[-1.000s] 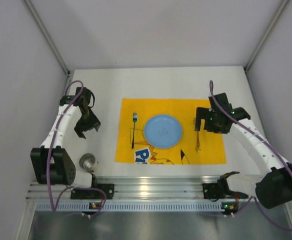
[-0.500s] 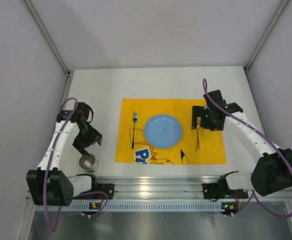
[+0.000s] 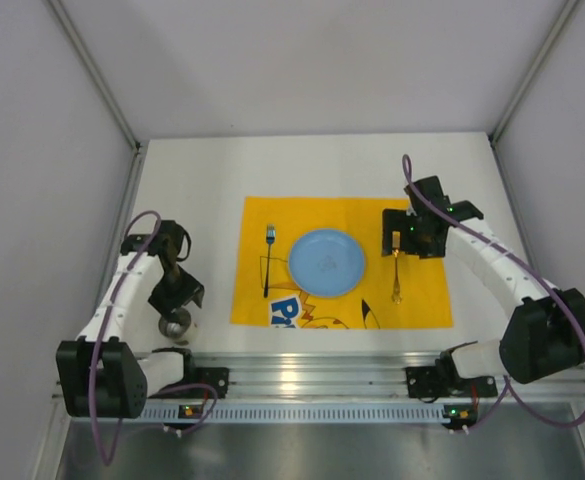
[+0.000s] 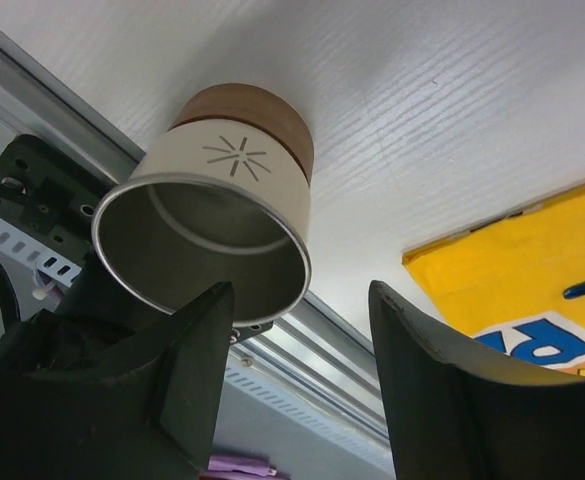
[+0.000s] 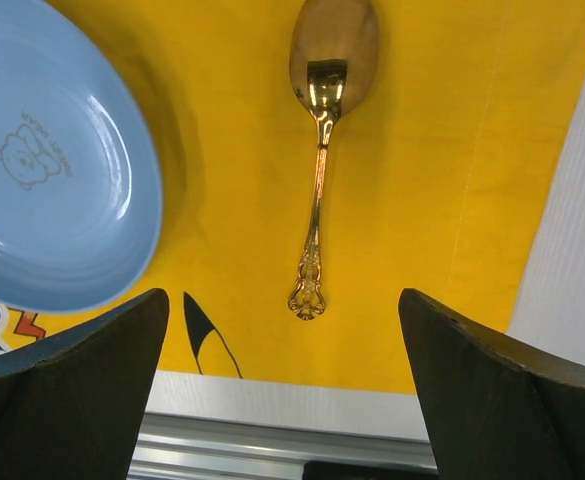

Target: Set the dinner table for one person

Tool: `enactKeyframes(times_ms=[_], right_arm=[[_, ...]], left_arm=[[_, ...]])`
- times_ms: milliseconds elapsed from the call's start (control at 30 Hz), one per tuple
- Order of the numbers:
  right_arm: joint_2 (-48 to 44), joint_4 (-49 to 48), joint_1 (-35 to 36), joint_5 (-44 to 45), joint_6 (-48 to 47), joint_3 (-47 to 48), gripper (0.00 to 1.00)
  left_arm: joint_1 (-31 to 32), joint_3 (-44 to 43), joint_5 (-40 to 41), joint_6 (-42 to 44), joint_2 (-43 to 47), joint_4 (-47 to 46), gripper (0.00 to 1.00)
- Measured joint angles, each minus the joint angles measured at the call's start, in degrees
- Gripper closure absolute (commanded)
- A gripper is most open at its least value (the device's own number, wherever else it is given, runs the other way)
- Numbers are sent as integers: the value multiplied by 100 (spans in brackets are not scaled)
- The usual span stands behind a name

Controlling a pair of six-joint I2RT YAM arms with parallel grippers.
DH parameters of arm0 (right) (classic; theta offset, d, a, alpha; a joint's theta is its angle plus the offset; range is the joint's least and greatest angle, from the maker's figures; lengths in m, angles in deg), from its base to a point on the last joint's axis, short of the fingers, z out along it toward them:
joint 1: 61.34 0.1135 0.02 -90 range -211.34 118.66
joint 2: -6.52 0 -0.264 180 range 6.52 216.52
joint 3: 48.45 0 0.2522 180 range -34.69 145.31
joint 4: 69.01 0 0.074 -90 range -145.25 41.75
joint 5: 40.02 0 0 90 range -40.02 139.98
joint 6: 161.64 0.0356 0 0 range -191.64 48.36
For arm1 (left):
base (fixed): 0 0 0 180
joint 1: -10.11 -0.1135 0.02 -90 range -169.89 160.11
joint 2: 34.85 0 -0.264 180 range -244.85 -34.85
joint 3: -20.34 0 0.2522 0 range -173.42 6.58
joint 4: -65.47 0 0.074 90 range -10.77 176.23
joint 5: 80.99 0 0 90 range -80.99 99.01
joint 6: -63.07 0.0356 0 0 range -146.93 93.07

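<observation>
On the white dinner table (image 3: 322,165) lies a yellow placemat (image 3: 422,305). It carries a blue plate (image 3: 326,262), a fork (image 3: 268,258) to the plate's left and a gold spoon (image 3: 396,278) to its right. A metal-lined cup (image 3: 175,325) with a white wall and brown base stands left of the mat, near the front rail. My left gripper (image 3: 179,303) hovers open just over the cup (image 4: 212,225), whose rim sits by the left finger (image 4: 162,390); nothing is between the jaws. My right gripper (image 3: 404,240) is open above the spoon (image 5: 318,190), holding nothing.
A ridged aluminium rail (image 3: 302,375) runs along the near edge, close to the cup. Grey wall panels (image 3: 32,200) close in the left, right and far sides. The plate (image 5: 52,170) lies just left of the right gripper's fingers.
The left gripper has swung back toward the near edge and now hangs right over the cup. The right gripper has shifted slightly toward the far end of the spoon.
</observation>
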Motion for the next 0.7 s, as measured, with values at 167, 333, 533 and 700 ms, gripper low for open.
enactKeyframes(times_ms=[167, 333, 533, 700], right_arm=[[17, 55, -17, 0, -7, 120, 0], [68, 94, -46, 13, -52, 389, 0], [142, 205, -68, -61, -92, 713, 0], [153, 9, -9, -1051, -103, 837, 0]], left_arm=[[0, 323, 140, 61, -271, -457, 74], [26, 341, 275, 267, -595, -804, 100], [448, -494, 444, 389, -942, -857, 100], [992, -1939, 450, 354, -1550, -1005, 100]])
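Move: The metal-lined cup stands close to the left hand, its middle about 3 cm back, 3 cm to the left and some 6 cm below. From that hand, the blue fork lies roughly 8 cm ahead and 17 cm to the right, with the blue plate level with the fork and about 30 cm to the hand's right; both are around 10 cm lower. From the right hand the cup is some 50 cm left, 19 cm back and 9 cm below. The cup's near wall is straddled as the left hand sinks about 3 cm; its open fingers shut and pinch the rim, one inside, one outside. Keeping that grip, it carries the cup forward some 11 cm while rising about 7 cm and veering right, fingers swinging forward and wrist turning slightly clockwise. The empty right hand, still open, rises about 5 cm, edging forward, then left towards the plate. ##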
